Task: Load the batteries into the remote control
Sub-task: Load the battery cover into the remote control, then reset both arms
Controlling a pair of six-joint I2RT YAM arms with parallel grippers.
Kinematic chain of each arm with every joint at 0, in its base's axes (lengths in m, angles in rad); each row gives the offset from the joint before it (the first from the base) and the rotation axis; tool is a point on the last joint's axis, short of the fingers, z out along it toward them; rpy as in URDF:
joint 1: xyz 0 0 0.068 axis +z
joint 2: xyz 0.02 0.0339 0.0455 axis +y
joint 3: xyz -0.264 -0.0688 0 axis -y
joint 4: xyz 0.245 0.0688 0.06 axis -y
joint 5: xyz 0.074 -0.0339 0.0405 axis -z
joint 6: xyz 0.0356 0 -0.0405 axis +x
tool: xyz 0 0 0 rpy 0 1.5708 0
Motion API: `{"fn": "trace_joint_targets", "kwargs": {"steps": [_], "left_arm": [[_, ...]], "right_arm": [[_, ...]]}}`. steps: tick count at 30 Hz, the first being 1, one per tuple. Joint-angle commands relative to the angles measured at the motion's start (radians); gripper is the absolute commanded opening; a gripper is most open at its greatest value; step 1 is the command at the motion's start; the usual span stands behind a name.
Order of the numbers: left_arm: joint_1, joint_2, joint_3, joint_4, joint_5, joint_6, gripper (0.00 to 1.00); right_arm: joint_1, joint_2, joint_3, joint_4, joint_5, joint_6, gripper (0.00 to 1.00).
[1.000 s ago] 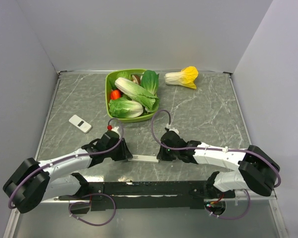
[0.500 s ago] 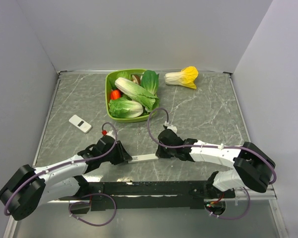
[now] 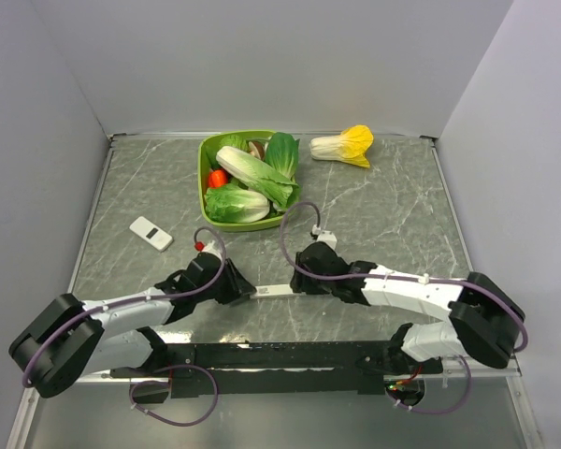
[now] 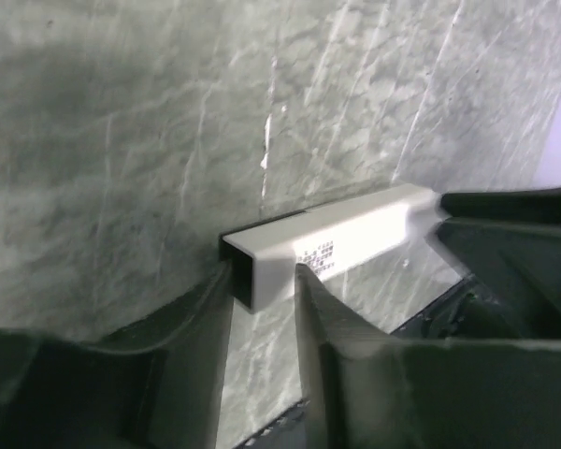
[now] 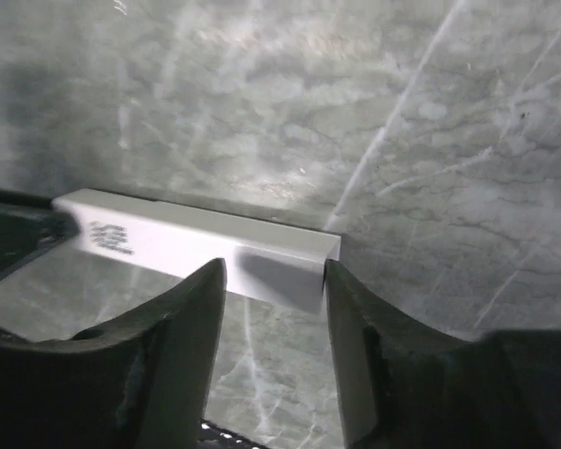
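The remote control (image 3: 273, 291) is a slim white bar held just above the marble table between my two grippers. My left gripper (image 3: 241, 292) is shut on its left end, and in the left wrist view the bar's open dark end (image 4: 248, 271) sits pinched between the fingers, with the left gripper (image 4: 262, 281) around it. My right gripper (image 3: 299, 283) is at the bar's right end. In the right wrist view the remote control (image 5: 168, 238) crosses in front of the spread right gripper (image 5: 273, 271), which is open. The batteries are out of view.
A green bowl (image 3: 207, 150) of leafy vegetables stands at the back centre, with a yellow-tipped cabbage (image 3: 344, 145) to its right. A small white rectangular device (image 3: 151, 233) lies left of the arms. Grey walls close in three sides.
My right gripper's jaws have spread apart from the remote's right end. The remote has shifted slightly away from the arm bases, still held by the left gripper.
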Motion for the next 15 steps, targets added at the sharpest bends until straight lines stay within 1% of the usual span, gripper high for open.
{"fn": "trace_joint_targets", "kwargs": {"steps": [1, 2, 3, 4, 5, 6, 7, 8, 9, 10, 11, 12, 13, 14, 15], "left_arm": [[0.025, -0.01, 0.052, 0.063, -0.026, 0.015, 0.57], [0.042, -0.022, 0.058, 0.039, -0.036, 0.023, 0.66], [0.05, -0.066, 0.066, -0.022, -0.071, 0.04, 0.75], [0.06, -0.092, 0.082, -0.051, -0.089, 0.046, 0.88], [0.083, -0.123, 0.09, -0.08, -0.095, 0.055, 0.92], [0.097, -0.187, 0.11, -0.121, -0.15, 0.07, 0.97], [0.123, -0.221, 0.122, -0.19, -0.174, 0.078, 0.99], [0.137, -0.255, 0.135, -0.243, -0.201, 0.087, 0.99], [0.152, -0.324, 0.17, -0.286, -0.248, 0.104, 0.99], [0.177, -0.358, 0.188, -0.38, -0.287, 0.109, 0.99], [0.183, -0.393, 0.21, -0.425, -0.321, 0.113, 0.99], [0.188, -0.459, 0.26, -0.468, -0.359, 0.13, 0.99], [0.188, -0.493, 0.286, -0.517, -0.435, 0.144, 0.99], [0.188, -0.525, 0.312, -0.581, -0.468, 0.161, 0.99], [0.188, -0.586, 0.364, -0.619, -0.508, 0.193, 0.99]], "right_arm": [[-0.077, -0.158, 0.008, 0.028, 0.024, -0.068, 0.65], [-0.095, -0.183, 0.01, -0.01, 0.039, -0.084, 0.72], [-0.129, -0.237, 0.011, -0.029, 0.079, -0.114, 0.77], [-0.149, -0.266, 0.011, -0.049, 0.099, -0.13, 0.8], [-0.166, -0.297, 0.013, -0.078, 0.12, -0.157, 0.85], [-0.201, -0.362, 0.015, -0.124, 0.172, -0.171, 0.87], [-0.213, -0.396, 0.016, -0.155, 0.2, -0.182, 0.89], [-0.227, -0.433, 0.022, -0.184, 0.238, -0.196, 0.93], [-0.244, -0.503, 0.033, -0.249, 0.275, -0.204, 0.95], [-0.25, -0.544, 0.039, -0.282, 0.357, -0.207, 0.97], [-0.253, -0.583, 0.044, -0.313, 0.398, -0.21, 0.99], [-0.255, -0.661, 0.057, -0.346, 0.438, -0.214, 1.0], [-0.255, -0.703, 0.064, -0.4, 0.511, -0.216, 0.99], [-0.255, -0.744, 0.068, -0.426, 0.54, -0.225, 1.0], [-0.255, -0.825, 0.073, -0.445, 0.57, -0.227, 1.0]]}}
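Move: At the remote control's left end, the left fingertips have its middle about 7 cm to their right, level fore and aft and some 1 cm lower. The right hand is at its other end, the middle about 6 cm to its left, likewise a touch lower. The green basket stands roughly 29 cm ahead of the left hand, and 28 cm ahead and 13 cm left of the right; a white handset lies 15 cm ahead and 25 cm left of the left hand. Springing away from the remote control, both hands rise about 14 cm while their partly open fingers spread wide, clearing its ends. The left also swings left and forward, turning counter-clockwise; the right heads right, with a smaller forward reach early on, turning clockwise. Each hand's fingers tip up more than 20 degrees. ##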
